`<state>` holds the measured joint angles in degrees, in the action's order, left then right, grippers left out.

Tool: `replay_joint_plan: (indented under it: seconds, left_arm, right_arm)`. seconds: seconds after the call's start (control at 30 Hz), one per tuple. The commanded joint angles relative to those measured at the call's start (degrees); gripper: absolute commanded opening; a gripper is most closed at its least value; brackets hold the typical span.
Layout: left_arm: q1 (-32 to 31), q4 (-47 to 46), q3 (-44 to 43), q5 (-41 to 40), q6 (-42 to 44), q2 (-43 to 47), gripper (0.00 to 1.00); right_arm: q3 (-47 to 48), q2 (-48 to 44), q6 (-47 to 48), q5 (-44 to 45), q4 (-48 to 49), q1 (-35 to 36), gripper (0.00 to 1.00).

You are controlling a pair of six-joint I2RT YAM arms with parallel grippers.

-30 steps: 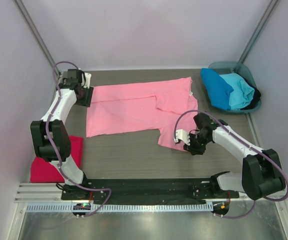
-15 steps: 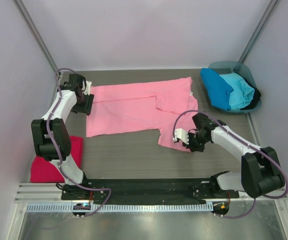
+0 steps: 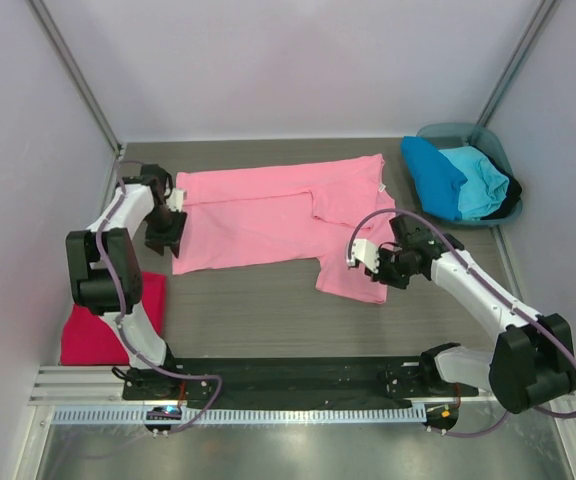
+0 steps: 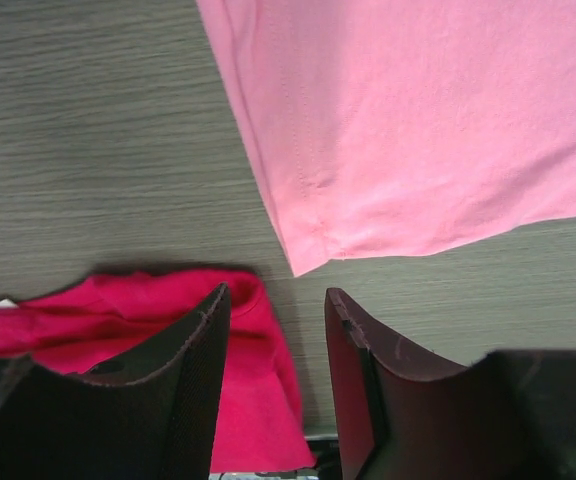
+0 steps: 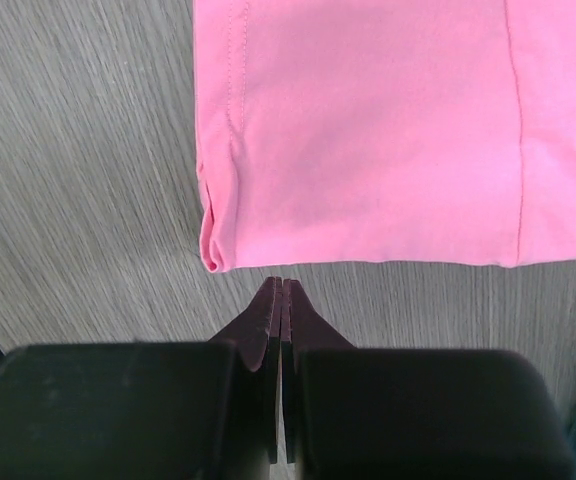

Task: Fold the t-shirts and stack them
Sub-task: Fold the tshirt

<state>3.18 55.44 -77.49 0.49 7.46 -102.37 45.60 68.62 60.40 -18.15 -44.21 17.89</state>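
The light pink t-shirt (image 3: 268, 215) lies spread on the table, with one part hanging toward the near side at the right (image 3: 348, 275). My left gripper (image 3: 165, 238) hovers by its near-left corner (image 4: 303, 262), jaws open and empty (image 4: 276, 300). Below it lies the folded crimson t-shirt (image 4: 118, 320), at the table's near left (image 3: 103, 320). My right gripper (image 3: 386, 272) is shut on nothing. Its fingertips (image 5: 282, 283) sit just off the pink hem (image 5: 368, 262), on bare table. Blue (image 3: 433, 175) and turquoise (image 3: 478, 180) t-shirts lie in the tub.
A grey-teal tub (image 3: 488, 138) stands at the far right corner. Pale walls close in the table on three sides. The arms' black base rail (image 3: 288, 375) runs along the near edge.
The left gripper slid toward the near side along the pink shirt's left edge and narrowed its jaws. The right gripper shut and shifted slightly up and right, beside the hem.
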Motion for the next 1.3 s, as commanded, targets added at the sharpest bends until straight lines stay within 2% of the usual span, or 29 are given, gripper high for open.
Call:
replay_joint_plan:
  seconds: [0.0, 0.17, 0.4, 0.7, 0.8, 0.93, 1.0, 1.13, 1.23, 1.27]
  left_arm:
    - [0.2, 2.9, -1.6, 3.4, 0.2, -3.5, 0.44]
    - [0.2, 3.8, -1.7, 4.0, 0.5, -6.3, 0.47]
    - [0.2, 3.8, -0.3, 4.0, 0.4, -7.6, 0.44]
    - [0.2, 3.1, 1.5, 4.1, 0.4, -8.6, 0.41]
    - [0.2, 2.7, 1.7, 3.3, 0.4, -9.2, 0.41]
    - [0.2, 1.8, 1.8, 3.4, 0.4, -10.6, 0.40]
    - [0.2, 1.7, 1.6, 4.0, -0.2, -11.0, 0.31]
    - [0.2, 1.7, 1.3, 4.6, -0.5, -11.7, 0.17]
    - [0.2, 1.7, 1.3, 4.7, -0.7, -11.5, 0.00]
    - [0.2, 1.7, 1.5, 4.6, -0.7, -11.1, 0.00]
  right_arm:
    - [3.2, 1.5, -1.4, 0.8, 0.7, 0.2, 0.01]
    - [3.7, 2.0, -2.0, 1.1, 1.6, 0.2, 0.01]
    - [1.9, 0.9, -2.7, 1.6, 2.0, 0.2, 0.02]
    - [0.4, 1.0, -2.8, 1.5, 3.3, 0.2, 0.18]
    - [-0.3, 0.8, -2.6, 1.0, 3.9, 0.2, 0.32]
    - [-1.5, 0.8, -2.1, 0.0, 4.7, 0.2, 0.42]
    - [-1.9, 1.2, -2.0, -0.7, 4.7, 0.3, 0.46]
    - [-2.6, 2.0, -1.0, -2.8, 4.7, 0.4, 0.47]
    - [-2.9, 2.9, -0.5, -4.0, 4.6, 0.6, 0.47]
    - [-2.8, 3.3, -0.3, -4.3, 4.7, 0.7, 0.47]
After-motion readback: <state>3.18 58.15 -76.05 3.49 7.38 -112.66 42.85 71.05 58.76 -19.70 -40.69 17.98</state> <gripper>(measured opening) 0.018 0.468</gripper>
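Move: My left hand, open and pointing down, hangs over the pink t-shirt's near-left corner: the corner lies some 3 cm back, 1 cm to the right and 6 cm below. The folded red t-shirt's middle is about 13 cm back and 12 cm to the left of that hand. For my right hand, shut and empty, the pink t-shirt's near-right corner is roughly 3 cm back, 3 cm left and 7 cm below; the blue cloth lies about 25 cm ahead and 8 cm to its right. I sink my left hand about 5 cm onto the near-left corner, easing back some 3 cm and slightly right while its fingers tip about 15 degrees back towards my base, then shut them and pinch the corner. Meanwhile my right hand edges forward a little, opens its fingers about halfway, then comes back and down 2 cm towards the near-right corner without gripping it. ##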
